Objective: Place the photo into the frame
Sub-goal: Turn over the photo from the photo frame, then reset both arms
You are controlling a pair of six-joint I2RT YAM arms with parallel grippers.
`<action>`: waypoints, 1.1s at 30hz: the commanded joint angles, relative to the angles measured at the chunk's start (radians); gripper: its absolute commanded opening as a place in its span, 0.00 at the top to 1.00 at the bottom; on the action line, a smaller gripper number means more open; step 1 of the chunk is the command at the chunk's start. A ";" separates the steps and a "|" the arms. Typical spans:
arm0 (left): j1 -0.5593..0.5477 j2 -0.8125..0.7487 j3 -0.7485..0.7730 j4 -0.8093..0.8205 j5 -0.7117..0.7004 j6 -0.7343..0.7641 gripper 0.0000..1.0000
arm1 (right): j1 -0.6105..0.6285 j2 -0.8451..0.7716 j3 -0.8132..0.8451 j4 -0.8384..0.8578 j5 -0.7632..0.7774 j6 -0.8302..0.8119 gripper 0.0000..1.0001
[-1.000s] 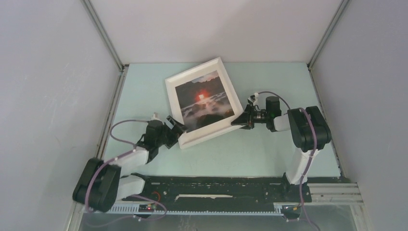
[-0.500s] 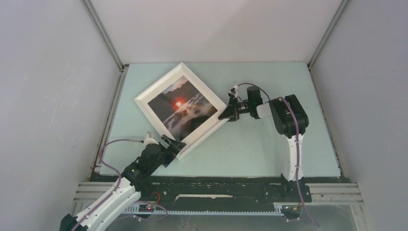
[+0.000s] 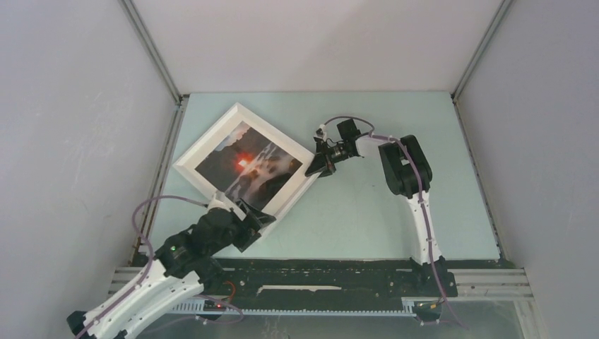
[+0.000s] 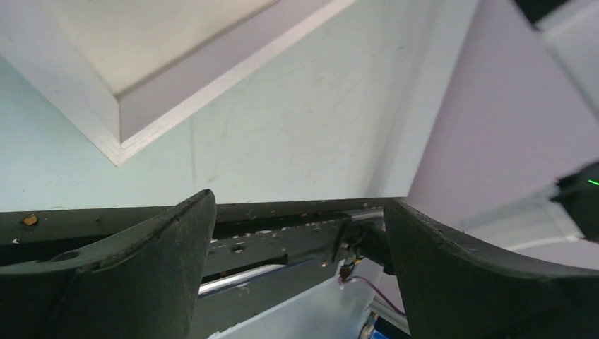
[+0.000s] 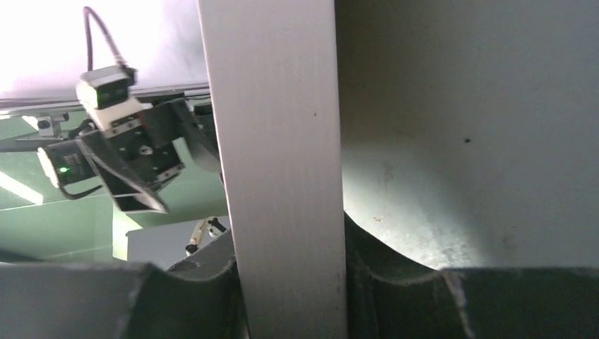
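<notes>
The white frame [image 3: 206, 134] lies turned like a diamond at the left middle of the table. The photo [image 3: 247, 164], dark clouds with a red glow, shows inside it. My right gripper [image 3: 316, 164] is shut on the frame's right corner. In the right wrist view the white frame rim [image 5: 275, 141] runs straight up between the right gripper's [image 5: 289, 261] jaws. My left gripper [image 3: 258, 224] is open beside the frame's near corner. In the left wrist view that frame corner [image 4: 176, 92] sits above and left of the left gripper [image 4: 298, 201], with nothing between the jaws.
A black rail [image 3: 318, 272] runs along the table's near edge, just behind the left gripper. The enclosure's left wall [image 3: 85, 141] stands close to the frame's left corner. My left arm [image 5: 120, 155] shows beyond the frame in the right wrist view.
The right gripper has swung the frame left and turned it counter-clockwise. The left arm has drawn back toward the near left, with its open gripper staying by the frame's near corner.
</notes>
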 commanded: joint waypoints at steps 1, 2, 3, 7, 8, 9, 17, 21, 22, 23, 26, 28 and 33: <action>-0.006 -0.055 0.160 -0.108 -0.132 0.137 0.05 | -0.020 0.029 0.051 -0.240 0.166 -0.107 0.88; -0.006 -0.053 0.181 -0.093 -0.148 0.178 0.05 | -0.021 0.007 0.020 -0.226 0.202 -0.089 0.78; -0.006 -0.040 0.206 -0.083 -0.161 0.215 0.05 | -0.018 -0.024 -0.007 -0.216 0.232 -0.079 0.67; -0.006 0.027 0.304 -0.050 -0.205 0.319 0.05 | -0.017 -0.154 -0.072 -0.246 0.393 -0.054 0.37; -0.006 0.041 0.324 -0.035 -0.212 0.353 0.04 | -0.019 -0.189 -0.080 -0.270 0.441 -0.052 0.34; -0.006 0.050 0.346 -0.019 -0.219 0.380 0.04 | -0.020 -0.219 -0.092 -0.285 0.496 -0.050 0.29; -0.006 0.142 0.586 0.011 -0.299 0.620 0.02 | -0.038 -0.444 -0.137 -0.564 0.978 -0.140 0.01; -0.006 0.185 0.747 0.021 -0.342 0.790 0.00 | -0.017 -0.704 -0.196 -0.651 1.122 -0.175 0.00; -0.007 0.198 0.814 0.019 -0.357 0.834 0.00 | 0.010 -0.809 -0.195 -0.676 1.152 -0.186 0.00; -0.007 0.215 0.866 0.017 -0.366 0.886 0.00 | 0.033 -0.887 -0.189 -0.700 1.174 -0.196 0.00; -0.006 0.263 1.026 0.010 -0.392 1.040 0.00 | 0.084 -1.097 -0.104 -0.786 1.201 -0.190 0.00; -0.007 0.300 1.118 0.006 -0.417 1.113 0.00 | 0.106 -1.205 -0.010 -0.842 1.248 -0.164 0.00; -0.007 0.352 1.279 0.029 -0.435 1.236 0.00 | 0.120 -1.427 0.201 -0.849 1.220 -0.125 0.00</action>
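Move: Between the right fingers sits the frame's right-hand corner, the table only some 2–3 cm lower; the middle of the frame, with the photo in it, lies about 20 cm to this hand's left and 1 cm nearer. The open left hand hovers clear, with the frame's near corner about level with it, 3 cm left and 8 cm below, and the middle 19 cm ahead, 7 cm left and 8 cm below. Sinking about 2 cm, the right hand opens and lets go of the frame's corner, pulls out low to its right, then sweeps up some 35 cm and back, fingers swinging clockwise from leftward to forward. The left hand, still open and empty, climbs about 40 cm away from the near corner, drifting left while its fingers tip upward. ##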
